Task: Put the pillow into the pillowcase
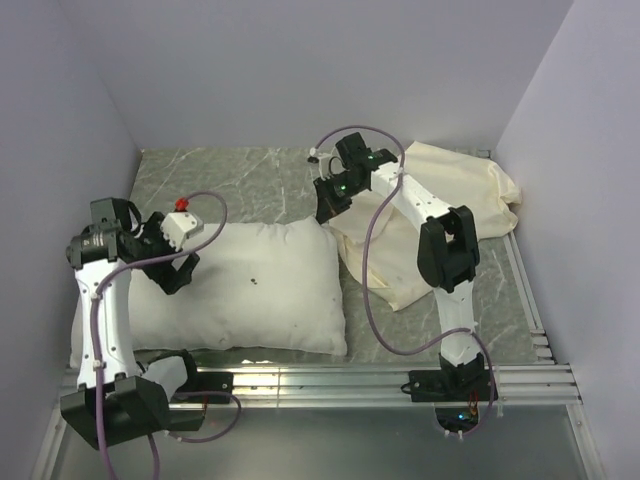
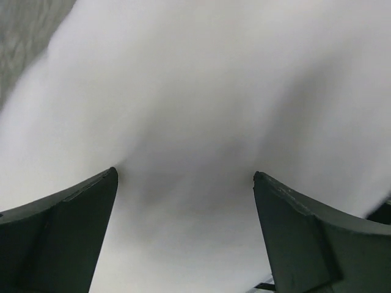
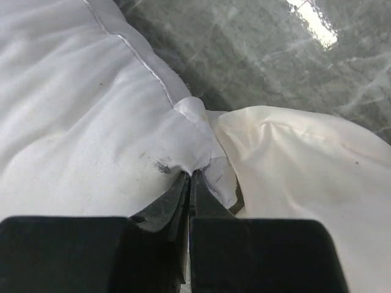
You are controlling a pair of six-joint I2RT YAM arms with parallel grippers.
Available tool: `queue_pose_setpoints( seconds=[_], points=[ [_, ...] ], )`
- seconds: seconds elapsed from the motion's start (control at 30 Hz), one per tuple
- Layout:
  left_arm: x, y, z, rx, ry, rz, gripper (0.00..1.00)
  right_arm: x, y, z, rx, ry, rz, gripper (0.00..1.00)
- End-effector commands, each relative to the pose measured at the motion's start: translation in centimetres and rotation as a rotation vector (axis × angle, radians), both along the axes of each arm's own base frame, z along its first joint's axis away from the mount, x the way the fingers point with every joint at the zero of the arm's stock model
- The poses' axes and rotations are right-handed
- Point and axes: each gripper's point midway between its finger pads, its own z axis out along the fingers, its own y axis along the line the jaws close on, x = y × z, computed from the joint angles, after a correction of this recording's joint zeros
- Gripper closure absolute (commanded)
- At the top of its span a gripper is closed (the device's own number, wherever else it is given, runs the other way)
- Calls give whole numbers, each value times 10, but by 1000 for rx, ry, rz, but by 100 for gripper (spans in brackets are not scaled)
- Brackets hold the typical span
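Observation:
The pillow point(image 1: 260, 290) lies flat on the left half of the table, plump and white with a few dark specks. To its right lies the cream pillowcase point(image 1: 460, 185), crumpled, reaching to the back right corner. My left gripper point(image 1: 172, 272) hovers open over the pillow's left part; in the left wrist view its jaws point(image 2: 185, 177) stand wide apart with only white pillow point(image 2: 195, 91) between them. My right gripper point(image 1: 325, 212) is at the pillow's far right corner. In the right wrist view it point(image 3: 191, 174) is shut, pinching puckered white pillow point(image 3: 79, 122) fabric beside the pillowcase point(image 3: 305, 171) edge.
The grey-green marbled table point(image 1: 240, 180) is walled in on the left, back and right by pale walls point(image 1: 300, 70). Aluminium rails point(image 1: 330, 380) run along the near edge by the arm bases. Purple cables point(image 1: 372, 290) loop off both arms.

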Motion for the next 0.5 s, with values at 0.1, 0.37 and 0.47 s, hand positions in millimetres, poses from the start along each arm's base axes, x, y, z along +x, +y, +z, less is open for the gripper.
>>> queue_pose_setpoints(
  seconds=[0.1, 0.37, 0.47],
  points=[
    [5, -80, 62, -296, -8, -302, 1, -12, 22, 16, 44, -55, 31, 100],
    [11, -159, 20, -224, 74, -519, 1, -4, 24, 23, 44, -66, 18, 100],
    [4, -173, -14, -157, 165, -554, 1, -4, 26, 25, 49, -71, 19, 100]
  ],
)
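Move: The left hand hangs just above the pillow's left half; the pillow's right end lies some 38 cm to its right and 3 cm nearer the base, about 10 cm lower. The pillow's far right corner, already pinched in the right fingers, is about 34 cm right and 15 cm ahead of the left hand. The pillowcase's middle lies roughly 22 cm right of the right hand and 3 cm back, about 10 cm lower. Swing the open left gripper some 16 cm to the right over the pillow towards its right end, lifting about 5 cm first, then sinking most of that again, and turn it about 30 degrees clockwise on the way. Keep the right fingers shut on the pillow's far right corner, easing it a little left and down, then hold it still. ##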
